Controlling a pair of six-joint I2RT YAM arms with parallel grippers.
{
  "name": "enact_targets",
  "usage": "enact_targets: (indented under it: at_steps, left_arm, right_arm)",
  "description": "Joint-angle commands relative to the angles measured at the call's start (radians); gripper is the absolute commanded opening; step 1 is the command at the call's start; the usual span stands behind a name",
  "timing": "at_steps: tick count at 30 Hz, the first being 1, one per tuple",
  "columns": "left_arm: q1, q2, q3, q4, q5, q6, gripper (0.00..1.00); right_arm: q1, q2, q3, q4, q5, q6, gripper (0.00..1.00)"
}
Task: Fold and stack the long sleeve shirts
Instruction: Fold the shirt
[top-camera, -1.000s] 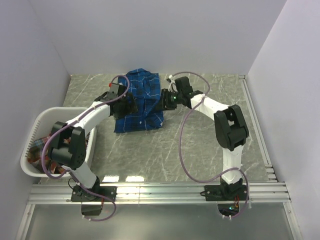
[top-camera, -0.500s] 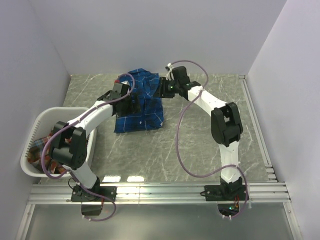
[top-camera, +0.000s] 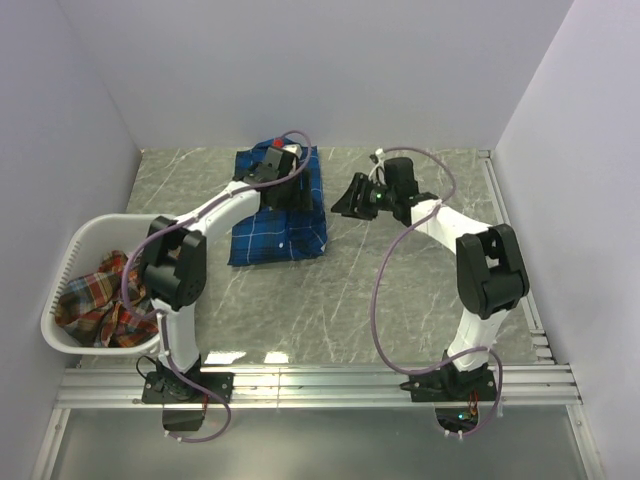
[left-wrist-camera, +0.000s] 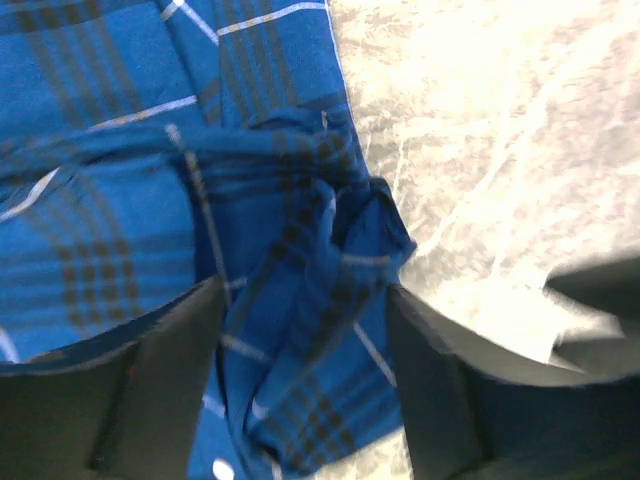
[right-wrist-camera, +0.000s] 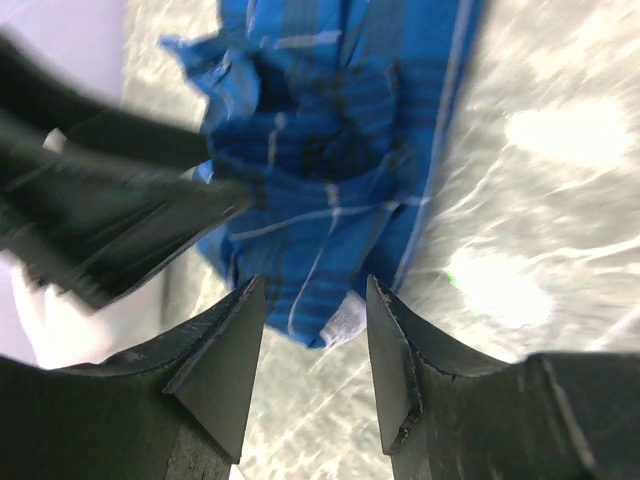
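Observation:
A royal blue plaid long sleeve shirt (top-camera: 285, 230) lies folded at the back middle of the table. My left gripper (top-camera: 283, 162) hovers over its right side. In the left wrist view it (left-wrist-camera: 303, 292) is open, with a bunched fold of the blue shirt (left-wrist-camera: 100, 200) lying between its fingers (left-wrist-camera: 150, 400). My right gripper (top-camera: 345, 203) is open just right of the shirt, off the cloth. In the right wrist view it (right-wrist-camera: 313, 287) has nothing between its fingers and the blue shirt (right-wrist-camera: 330, 130) lies beyond them. A red-orange plaid shirt (top-camera: 100, 300) sits crumpled in the basket.
A white laundry basket (top-camera: 75, 245) stands at the table's left edge beside the left arm. Grey walls close in the back and both sides. A metal rail (top-camera: 320, 385) runs along the near edge. The left arm's dark gripper (right-wrist-camera: 100, 220) shows in the right wrist view.
My left gripper swung from the shirt's left side to its right side, its jaws narrowing a little. My right gripper pulled back to the right, off the shirt.

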Motion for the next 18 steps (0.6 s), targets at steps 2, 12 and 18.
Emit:
enact_targets:
  at_steps: [2, 12, 18]
  left_arm:
    - [-0.005, 0.071, 0.092, -0.025, -0.02, 0.033, 0.67]
    - [-0.005, 0.101, 0.105, 0.001, -0.115, 0.031, 0.14]
    - [-0.002, 0.075, 0.086, 0.019, -0.137, 0.013, 0.07]
  right_arm:
    - [0.017, -0.008, -0.094, 0.186, -0.109, 0.104, 0.52]
    - [0.072, 0.135, -0.138, 0.419, -0.234, 0.195, 0.54]
    - [0.089, 0.208, -0.103, 0.416, -0.249, 0.191, 0.55]
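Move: The left hand is open just above a raised fold of the shirt, about 2 cm ahead and 4 cm below, practically in line sideways. From that hand the shirt's far end lies roughly 13 cm ahead and 6 cm left, and the white button some 6 cm back and 4 cm left. The right hand's aim, the shirt's near right corner, is around 7 cm back, 6 cm left and 8 cm below it; the raised fold is about 3 cm ahead and 12 cm left. Down some 3.5 cm and a little forward, the left hand sinks onto the raised fold and its wide-open fingers close nearly shut, pinching the cloth, then creep slightly forward and left. Meanwhile the right hand comes down, left and back, about 9 cm in all, towards the near right corner, its fingers half open and tilting some 15 degrees; contact there can't be seen. ##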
